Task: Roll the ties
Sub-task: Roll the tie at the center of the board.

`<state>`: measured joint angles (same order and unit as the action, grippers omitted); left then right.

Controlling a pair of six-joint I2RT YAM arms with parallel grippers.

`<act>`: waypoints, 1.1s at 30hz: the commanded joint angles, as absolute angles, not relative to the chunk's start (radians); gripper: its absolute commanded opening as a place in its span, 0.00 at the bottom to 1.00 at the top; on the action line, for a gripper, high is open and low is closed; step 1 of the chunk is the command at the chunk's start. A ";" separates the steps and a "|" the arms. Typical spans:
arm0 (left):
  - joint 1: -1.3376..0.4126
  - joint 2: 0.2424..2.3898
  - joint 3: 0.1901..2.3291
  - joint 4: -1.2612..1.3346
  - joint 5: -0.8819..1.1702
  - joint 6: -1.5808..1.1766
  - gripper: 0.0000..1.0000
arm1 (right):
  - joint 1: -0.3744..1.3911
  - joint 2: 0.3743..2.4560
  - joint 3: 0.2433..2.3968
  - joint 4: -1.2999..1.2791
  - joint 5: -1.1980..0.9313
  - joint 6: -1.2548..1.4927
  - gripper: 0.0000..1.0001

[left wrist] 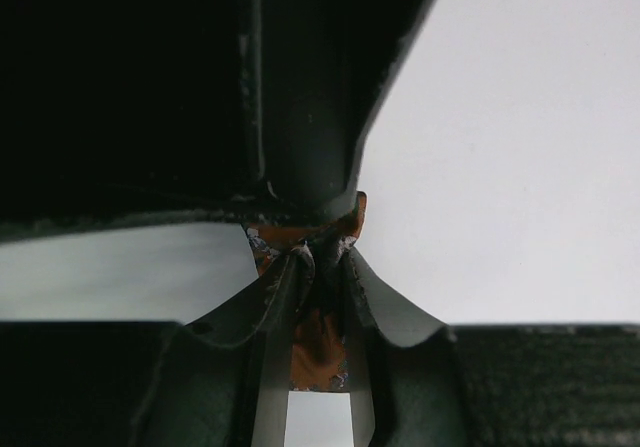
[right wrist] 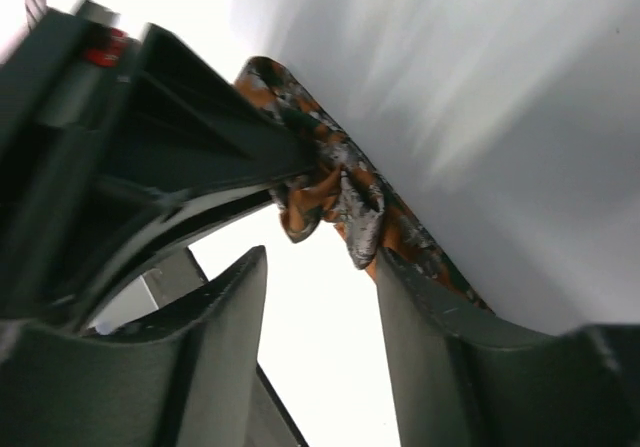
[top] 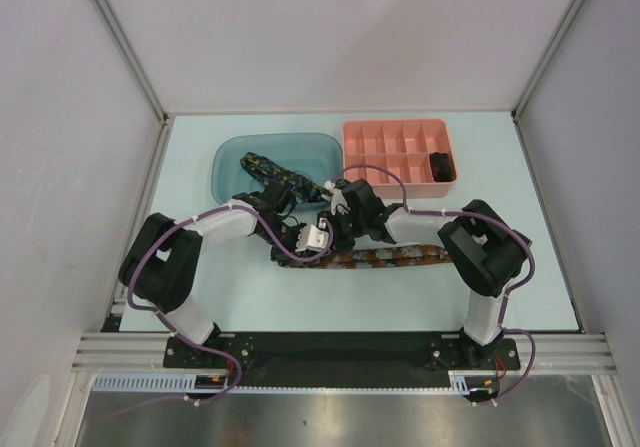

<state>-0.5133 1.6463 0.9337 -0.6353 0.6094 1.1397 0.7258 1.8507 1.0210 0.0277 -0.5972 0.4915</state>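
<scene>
The orange-brown flecked tie [top: 392,257] lies stretched along the table in front of the arms. Its left end is lifted and bunched [right wrist: 330,192]. My left gripper [left wrist: 320,257] is shut on that end, with orange fabric [left wrist: 318,347] pinched between its fingers. My right gripper [right wrist: 320,262] stands open just beside the bunch; its right finger touches the tie and nothing lies between the fingers. In the top view the two grippers meet at mid-table, left [top: 320,235] and right [top: 340,225]. The navy tie [top: 268,167] lies in the blue tray. A rolled dark bundle [top: 441,164] sits in the pink box.
The blue tray [top: 230,182] stands at the back left. The pink compartment box [top: 385,132] stands at the back right, with the bundle in a right-hand compartment. White walls with metal frame rails close in the table.
</scene>
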 commanded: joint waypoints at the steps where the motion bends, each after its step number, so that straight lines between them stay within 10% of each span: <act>1: -0.515 1.657 0.968 -0.624 0.624 1.126 0.29 | 0.735 1.822 1.040 0.060 -0.591 0.511 0.55; 16: -0.515 1.661 0.974 -0.618 0.634 1.124 0.31 | 0.773 1.936 1.114 0.026 -0.489 0.491 0.48; 23: -0.515 1.664 0.969 -0.608 0.623 1.106 0.35 | 0.775 1.942 1.112 0.015 -0.485 0.488 0.20; 27: -0.503 1.643 0.969 -0.604 0.611 1.080 0.45 | 0.773 1.939 1.103 0.009 -0.483 0.477 0.01; 33: -0.433 1.562 0.957 -0.650 0.595 1.127 0.66 | 0.761 1.928 1.083 0.009 -0.482 0.468 0.00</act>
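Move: The bunched fold of the tie sits just off the right gripper's open tips, about 1 cm ahead, 2 cm left and 3 cm below. The left gripper already has that fold pinched, its middle about 1 cm to the right of its finger point. From the right gripper, the dark bundle lies some 12 cm ahead and 5 cm right; the blue tray's middle is roughly 17 cm ahead and 8 cm left, a little lower. Keep the left gripper in place, still pinching the bunched cloth, while you ease the right gripper forward, left and then down, about 2.5 cm in all, with its open fingers going over the fold. Shut the right fingers fully to pinch the fold, hold there, and only then open the left fingers to let the cloth go. ##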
